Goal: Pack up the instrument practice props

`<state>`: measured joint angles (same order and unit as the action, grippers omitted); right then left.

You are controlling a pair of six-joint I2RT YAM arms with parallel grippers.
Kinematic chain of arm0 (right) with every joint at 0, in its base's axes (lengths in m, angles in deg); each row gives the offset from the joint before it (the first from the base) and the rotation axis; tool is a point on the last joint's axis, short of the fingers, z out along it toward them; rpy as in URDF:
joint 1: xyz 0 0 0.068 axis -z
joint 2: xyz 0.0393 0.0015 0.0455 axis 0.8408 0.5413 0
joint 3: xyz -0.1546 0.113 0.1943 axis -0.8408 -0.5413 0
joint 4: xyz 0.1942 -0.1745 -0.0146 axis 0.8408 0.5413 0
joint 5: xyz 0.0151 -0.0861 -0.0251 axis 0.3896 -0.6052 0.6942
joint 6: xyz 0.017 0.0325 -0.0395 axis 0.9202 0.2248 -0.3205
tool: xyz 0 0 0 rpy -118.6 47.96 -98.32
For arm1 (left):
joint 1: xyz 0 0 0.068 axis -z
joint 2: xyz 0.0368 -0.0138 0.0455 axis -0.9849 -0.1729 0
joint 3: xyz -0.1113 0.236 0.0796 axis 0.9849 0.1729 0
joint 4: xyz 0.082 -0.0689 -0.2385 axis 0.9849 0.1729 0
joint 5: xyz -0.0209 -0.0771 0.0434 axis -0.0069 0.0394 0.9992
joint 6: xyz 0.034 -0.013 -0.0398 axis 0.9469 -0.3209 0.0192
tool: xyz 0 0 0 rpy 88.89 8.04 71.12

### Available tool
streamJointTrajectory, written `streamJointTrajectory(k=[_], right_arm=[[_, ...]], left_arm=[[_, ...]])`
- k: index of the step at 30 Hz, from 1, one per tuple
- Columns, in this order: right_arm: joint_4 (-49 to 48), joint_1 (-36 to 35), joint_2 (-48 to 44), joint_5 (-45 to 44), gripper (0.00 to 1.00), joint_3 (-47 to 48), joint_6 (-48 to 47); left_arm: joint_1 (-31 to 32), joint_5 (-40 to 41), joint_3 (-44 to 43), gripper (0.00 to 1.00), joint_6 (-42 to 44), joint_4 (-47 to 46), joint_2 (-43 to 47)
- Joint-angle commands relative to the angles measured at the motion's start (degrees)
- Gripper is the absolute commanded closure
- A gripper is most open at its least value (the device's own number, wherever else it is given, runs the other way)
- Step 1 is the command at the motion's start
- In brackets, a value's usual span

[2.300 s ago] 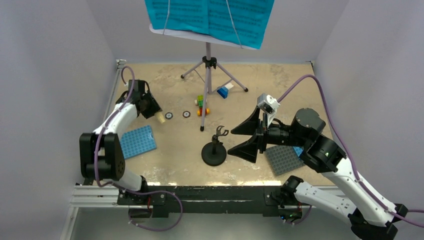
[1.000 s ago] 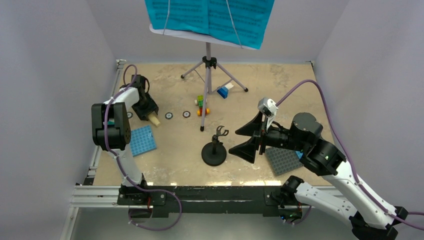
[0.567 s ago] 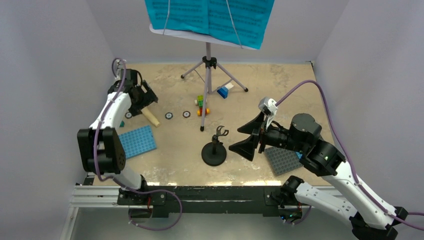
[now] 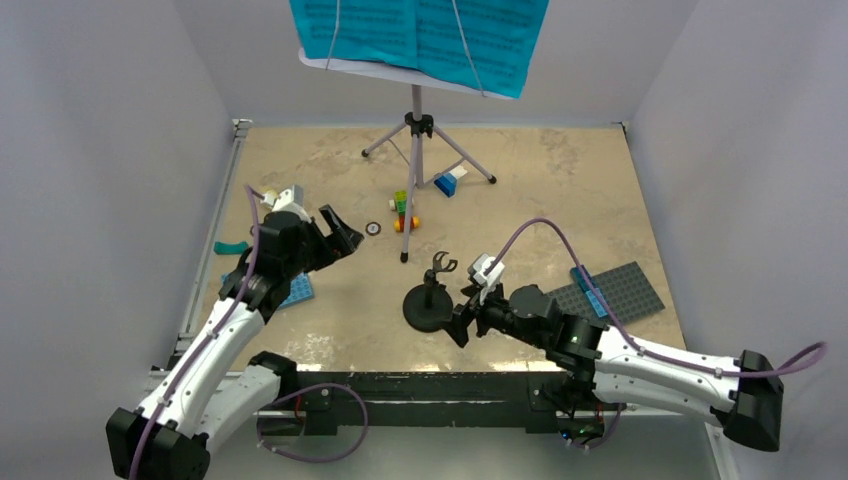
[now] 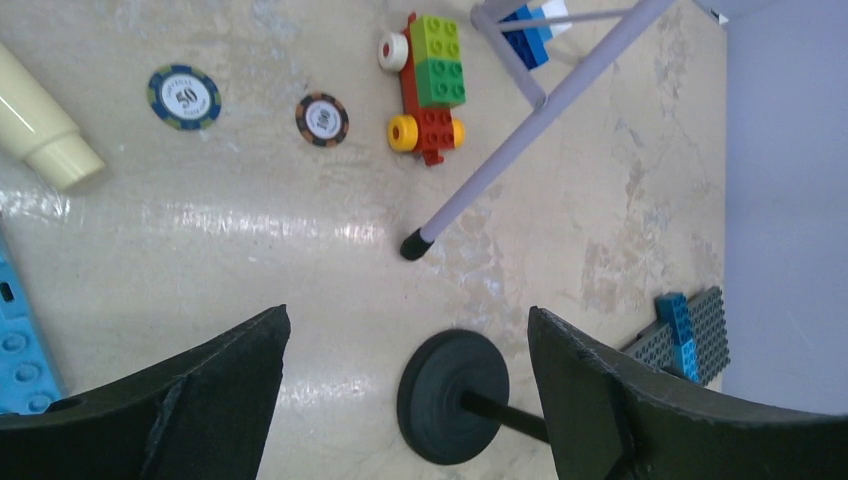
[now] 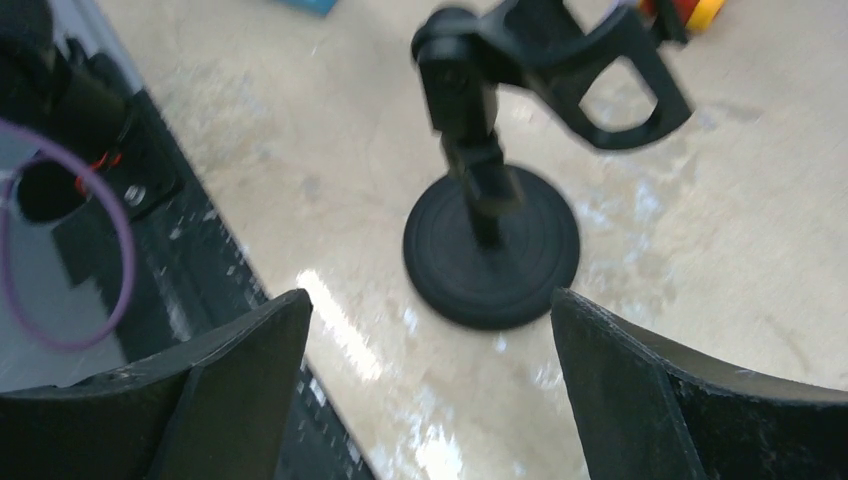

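Note:
The lavender music stand holds teal sheet-music pages (image 4: 420,38) at the back on a silver tripod (image 4: 418,150), whose leg (image 5: 520,140) shows in the left wrist view. The black mic stand (image 4: 428,300) stands upright at centre front. My right gripper (image 4: 462,322) is open and low just right of it, its round base (image 6: 490,250) ahead between the jaws. My left gripper (image 4: 340,235) is open and raised at the left, aimed toward the mic stand (image 5: 450,395). The cream microphone (image 5: 45,130) lies on the floor, hidden under my left arm in the top view.
A red, green and yellow brick car (image 4: 403,212) and a blue brick (image 4: 448,182) lie by the tripod. Poker chips (image 5: 183,96) sit near the microphone. A blue baseplate (image 4: 297,290) lies under my left arm, a grey baseplate (image 4: 610,290) at right. Walls enclose three sides.
My left gripper opened, left the microphone on the floor and swung back toward the centre. My right arm dropped low and reached left to the mic stand, uncovering the grey baseplate.

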<state>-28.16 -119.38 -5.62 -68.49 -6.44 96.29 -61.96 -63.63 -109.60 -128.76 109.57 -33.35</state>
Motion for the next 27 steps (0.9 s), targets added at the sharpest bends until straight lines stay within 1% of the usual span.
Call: streamJointTrajectory(k=[1, 5, 10, 15, 24, 26, 27], right_arm=[[-20.0, -1.7, 4.5, -13.6, 0.07, -2.9, -4.0], [-35.3, -1.7, 9.1, -14.5, 0.09, -8.7, -6.6], [-44.2, -1.7, 18.4, -17.5, 0.15, -8.9, -6.9], [-49.7, -1.7, 23.7, -16.5, 0.21, -8.1, -5.3], [-53.6, -1.7, 30.4, -16.0, 0.3, -5.5, -3.4], [-54.6, -1.7, 31.7, -16.2, 0.33, -5.1, -3.3], [-54.9, -1.7, 32.2, -16.4, 0.37, -4.8, -3.3]], left_arm=[[0.4, 1.9, 3.5, 0.08, -1.8, -4.6, 5.6], [0.4, 2.1, 5.1, 0.08, -1.3, -3.7, 8.6], [0.4, 2.1, 7.1, 0.08, -1.7, -4.1, 10.4], [0.4, 1.7, 9.0, 0.08, -2.2, -4.3, 11.9], [0.4, 0.5, 10.3, 0.08, -1.9, -2.8, 13.5], [0.4, 0.3, 10.8, 0.09, -2.2, -2.6, 13.9], [0.4, 0.2, 11.1, 0.09, -2.3, -2.7, 14.3]])
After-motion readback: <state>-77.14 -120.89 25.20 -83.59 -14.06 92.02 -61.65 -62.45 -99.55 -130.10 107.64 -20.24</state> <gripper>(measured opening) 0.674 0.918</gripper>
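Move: The black microphone stand, its clamp empty, has its middle about 6 cm ahead of the right hand, 6 cm to its left and some 8 cm below. Beyond the stand, the music stand's front foot touches the table about 17 cm ahead of that hand and 9 cm left; the toy car lies some 28 cm ahead and 9 cm left. From the left hand, the microphone stand is roughly 16 cm right, 7 cm back and 11 cm lower. The microphone stand's post is what the right hand closes in on: forward some 6 cm and down about 3, then mostly leftward for the last few centimetres, turning roughly 10 degrees clockwise as the fingers level out. The wide-open fingers narrow by about a quarter around the post; contact can't be made out. The empty left hand eases back about 3 cm, staying open. ##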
